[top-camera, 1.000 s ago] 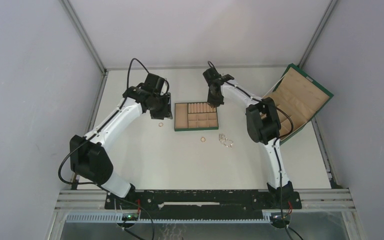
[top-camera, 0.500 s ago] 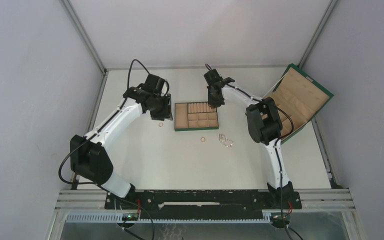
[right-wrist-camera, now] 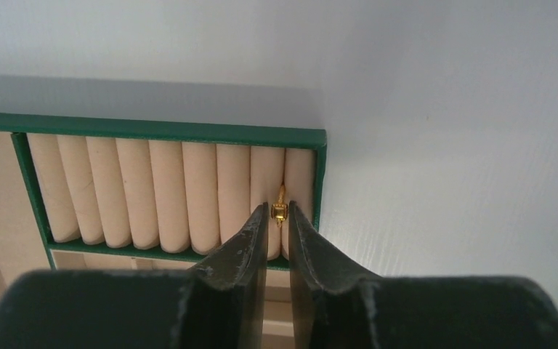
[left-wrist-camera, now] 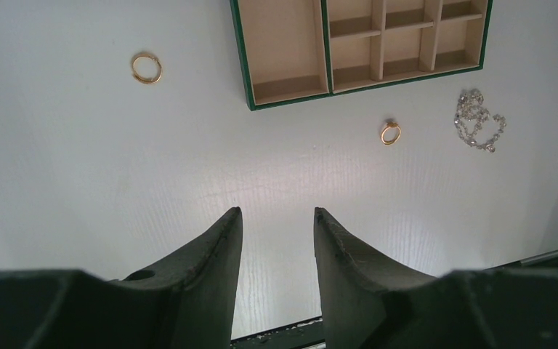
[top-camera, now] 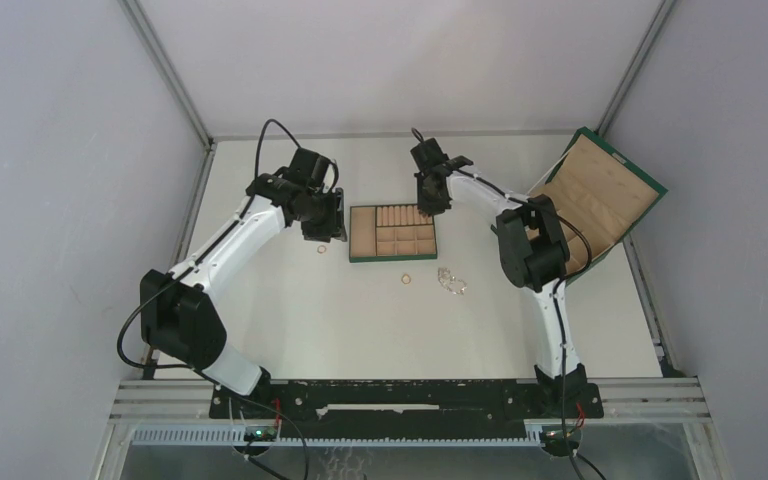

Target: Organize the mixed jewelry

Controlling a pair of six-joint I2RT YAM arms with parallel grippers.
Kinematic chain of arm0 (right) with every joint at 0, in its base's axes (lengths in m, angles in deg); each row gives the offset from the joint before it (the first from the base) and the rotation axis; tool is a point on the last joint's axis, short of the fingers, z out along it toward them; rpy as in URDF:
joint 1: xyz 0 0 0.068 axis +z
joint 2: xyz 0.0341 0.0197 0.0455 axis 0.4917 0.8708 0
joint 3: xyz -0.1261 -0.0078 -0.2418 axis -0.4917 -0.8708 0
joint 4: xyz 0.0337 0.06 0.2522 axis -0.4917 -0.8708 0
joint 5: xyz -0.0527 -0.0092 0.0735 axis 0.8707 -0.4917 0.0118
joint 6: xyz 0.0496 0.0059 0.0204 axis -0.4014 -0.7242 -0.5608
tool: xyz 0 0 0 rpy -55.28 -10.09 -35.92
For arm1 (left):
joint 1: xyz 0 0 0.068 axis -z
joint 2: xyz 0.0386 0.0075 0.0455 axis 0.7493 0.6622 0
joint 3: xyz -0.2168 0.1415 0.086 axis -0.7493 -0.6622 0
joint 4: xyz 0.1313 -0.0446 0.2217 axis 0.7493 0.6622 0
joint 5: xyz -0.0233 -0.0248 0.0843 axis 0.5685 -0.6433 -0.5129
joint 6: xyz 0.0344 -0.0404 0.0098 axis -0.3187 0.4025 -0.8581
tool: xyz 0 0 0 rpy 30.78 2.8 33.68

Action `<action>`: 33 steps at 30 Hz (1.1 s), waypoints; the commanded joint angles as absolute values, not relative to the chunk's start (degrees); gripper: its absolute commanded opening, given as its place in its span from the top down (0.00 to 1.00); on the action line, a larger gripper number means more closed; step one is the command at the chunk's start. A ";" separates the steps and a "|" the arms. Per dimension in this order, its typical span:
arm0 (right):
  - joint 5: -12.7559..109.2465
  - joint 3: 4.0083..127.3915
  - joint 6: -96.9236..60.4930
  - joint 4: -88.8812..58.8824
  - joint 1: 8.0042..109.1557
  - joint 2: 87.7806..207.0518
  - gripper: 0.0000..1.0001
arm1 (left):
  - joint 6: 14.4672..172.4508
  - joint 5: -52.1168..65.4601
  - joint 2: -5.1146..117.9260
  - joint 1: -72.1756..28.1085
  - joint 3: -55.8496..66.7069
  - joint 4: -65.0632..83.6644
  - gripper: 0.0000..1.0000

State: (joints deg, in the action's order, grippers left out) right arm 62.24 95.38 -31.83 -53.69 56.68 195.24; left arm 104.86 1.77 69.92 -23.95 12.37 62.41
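A small gold ring (right-wrist-camera: 280,211) stands on edge in the slot between the two rightmost rolls of the tan tray (right-wrist-camera: 174,129). My right gripper (right-wrist-camera: 279,206) is narrowly open, its tips on either side of that ring with a sliver of gap. From above, it hangs over the tray's far right corner (top-camera: 430,205). My left gripper (left-wrist-camera: 276,211) is open and empty, left of the tray (top-camera: 328,225). On the table lie a gold ring (left-wrist-camera: 146,68) left of the tray, another gold ring (left-wrist-camera: 390,132) in front of it, and a silvery chain tangle (left-wrist-camera: 479,122).
A large green box (top-camera: 600,195) with tan lining lies open at the right edge, beside the right arm's elbow. The tray's square compartments (left-wrist-camera: 378,43) look empty. Grey walls enclose the table on three sides.
The right jaws have parted slightly around the ring in the roll slot. The left arm and the loose pieces on the table have not moved.
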 commanded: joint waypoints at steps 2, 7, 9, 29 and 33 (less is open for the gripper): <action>62.97 94.46 -31.35 -52.84 56.00 188.89 0.76 | 103.65 3.05 69.43 -23.83 12.82 62.26 0.54; 63.14 94.56 -31.43 -52.55 56.06 188.15 0.75 | 103.73 3.07 69.25 -23.83 12.53 62.24 0.55; 62.81 94.53 -31.33 -52.64 56.03 188.22 0.76 | 103.76 3.15 69.11 -23.84 12.32 62.24 0.55; 61.51 98.02 -32.58 -54.93 55.88 194.98 1.00 | 103.20 3.39 68.75 -23.73 10.63 62.24 0.55; 61.79 96.91 -32.95 -55.33 55.86 194.74 1.00 | 103.02 3.70 69.52 -23.75 11.06 62.28 0.55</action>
State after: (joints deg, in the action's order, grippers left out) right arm 61.51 96.21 -32.15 -54.81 56.41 194.76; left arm 104.34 2.29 69.95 -23.95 10.82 62.76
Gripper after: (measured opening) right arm 0.006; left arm 0.450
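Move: The gold ring stands in the last groove of the tray's roll section, right between my right fingertips and about 1 cm below them. From that hand the jewelry tray's middle is some 5 cm back, 7 cm left and 2 cm lower. A second gold ring lies about 16 cm back and 4 cm left, and the silver bracelet 16 cm back and 5 cm right, both 3 cm lower. From my left hand the ring in the groove lies roughly 14 cm ahead, 17 cm right and 13 cm below. With the ring already released, I lift my right hand nearly straight up about 3 cm to clear it and shut the slightly open fingers completely while up there. Then I lower the closed tips about 2 cm towards the ring's setting, keeping them pointed steeply down, until they seem to touch its top. ##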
